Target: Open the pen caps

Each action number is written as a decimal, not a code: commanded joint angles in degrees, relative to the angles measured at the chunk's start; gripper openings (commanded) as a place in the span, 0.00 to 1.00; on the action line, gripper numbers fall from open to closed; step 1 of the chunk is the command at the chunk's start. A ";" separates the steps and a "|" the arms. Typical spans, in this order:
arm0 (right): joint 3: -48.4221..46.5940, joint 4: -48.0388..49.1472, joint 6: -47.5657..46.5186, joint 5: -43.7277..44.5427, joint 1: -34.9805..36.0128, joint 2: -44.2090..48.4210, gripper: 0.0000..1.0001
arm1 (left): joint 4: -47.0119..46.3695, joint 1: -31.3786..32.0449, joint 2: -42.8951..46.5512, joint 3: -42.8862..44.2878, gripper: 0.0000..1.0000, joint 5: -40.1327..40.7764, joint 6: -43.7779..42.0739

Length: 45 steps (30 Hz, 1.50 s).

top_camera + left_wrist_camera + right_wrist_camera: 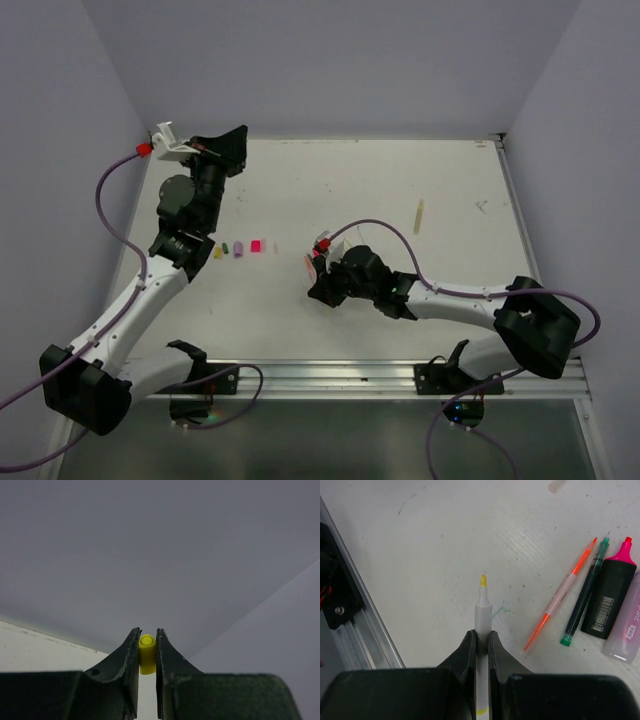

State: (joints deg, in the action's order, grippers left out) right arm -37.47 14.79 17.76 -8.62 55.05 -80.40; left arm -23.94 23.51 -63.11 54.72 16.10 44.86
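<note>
My left gripper (147,634) is shut on a short yellow pen cap (146,655), raised off the table near the back left corner (237,137). My right gripper (481,634) is shut on a white pen (483,614) whose bare yellow tip points away over the table; in the top view it sits mid-table (318,288). Several loose pen caps lie in a row on the table: lilac (239,248), pink (257,246) and a green one (227,245). Uncapped pens lie right of the held pen: orange (560,596), green-tipped (584,597), black-and-pink (611,597), lilac (629,625).
A pale yellow pen (419,215) lies alone toward the back right of the white table (400,170). The metal rail (340,375) runs along the near edge and shows to the left of the held pen (365,630). Grey walls close in the back and sides.
</note>
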 commanded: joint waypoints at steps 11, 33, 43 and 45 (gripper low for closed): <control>-13.58 -9.50 8.77 11.68 1.55 -7.83 0.00 | 30.60 -1.97 -2.89 5.75 0.02 -8.00 -11.97; -30.11 -28.04 15.99 29.97 2.87 -28.67 0.00 | 43.63 -0.92 -9.57 -4.10 0.06 -13.99 -16.21; -30.47 -29.47 17.58 31.48 2.78 -25.87 0.23 | 41.17 1.10 -21.51 -0.67 0.09 -15.39 -14.45; -29.59 -28.15 17.22 30.34 2.79 -24.11 0.31 | 40.65 1.72 -23.71 0.29 0.10 -15.39 -14.01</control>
State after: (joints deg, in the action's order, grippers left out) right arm -67.31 -14.83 34.46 21.30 57.84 -108.66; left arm 20.03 24.36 -84.95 51.66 2.04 30.44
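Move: The spot for the uncapped yellow pen, held in the right fingers, lies about 7 cm ahead of that hand and 8 cm down. From the same hand, the orange pen is roughly 10 cm ahead and 1 cm right, the teal pen 11 ahead and 2 right, and the black highlighter 12 ahead and 4 right. The yellow cap is in the left fingers, high up; the last clear cap is some 40 cm below that hand, 5 right and 2 back, and the pink cap is 2 back, level sideways. The yellow pen is carried forward about 7 cm, swinging out left and back again, then down 8 cm as the right wrist turns some 30 degrees clockwise; on the table beside the orange pen, the right fingers open around it. Still pinching the yellow cap, the left hand sinks fast, about 34 cm and slightly back, tipping from near level to steeply down, towards the right end of the cap row. ##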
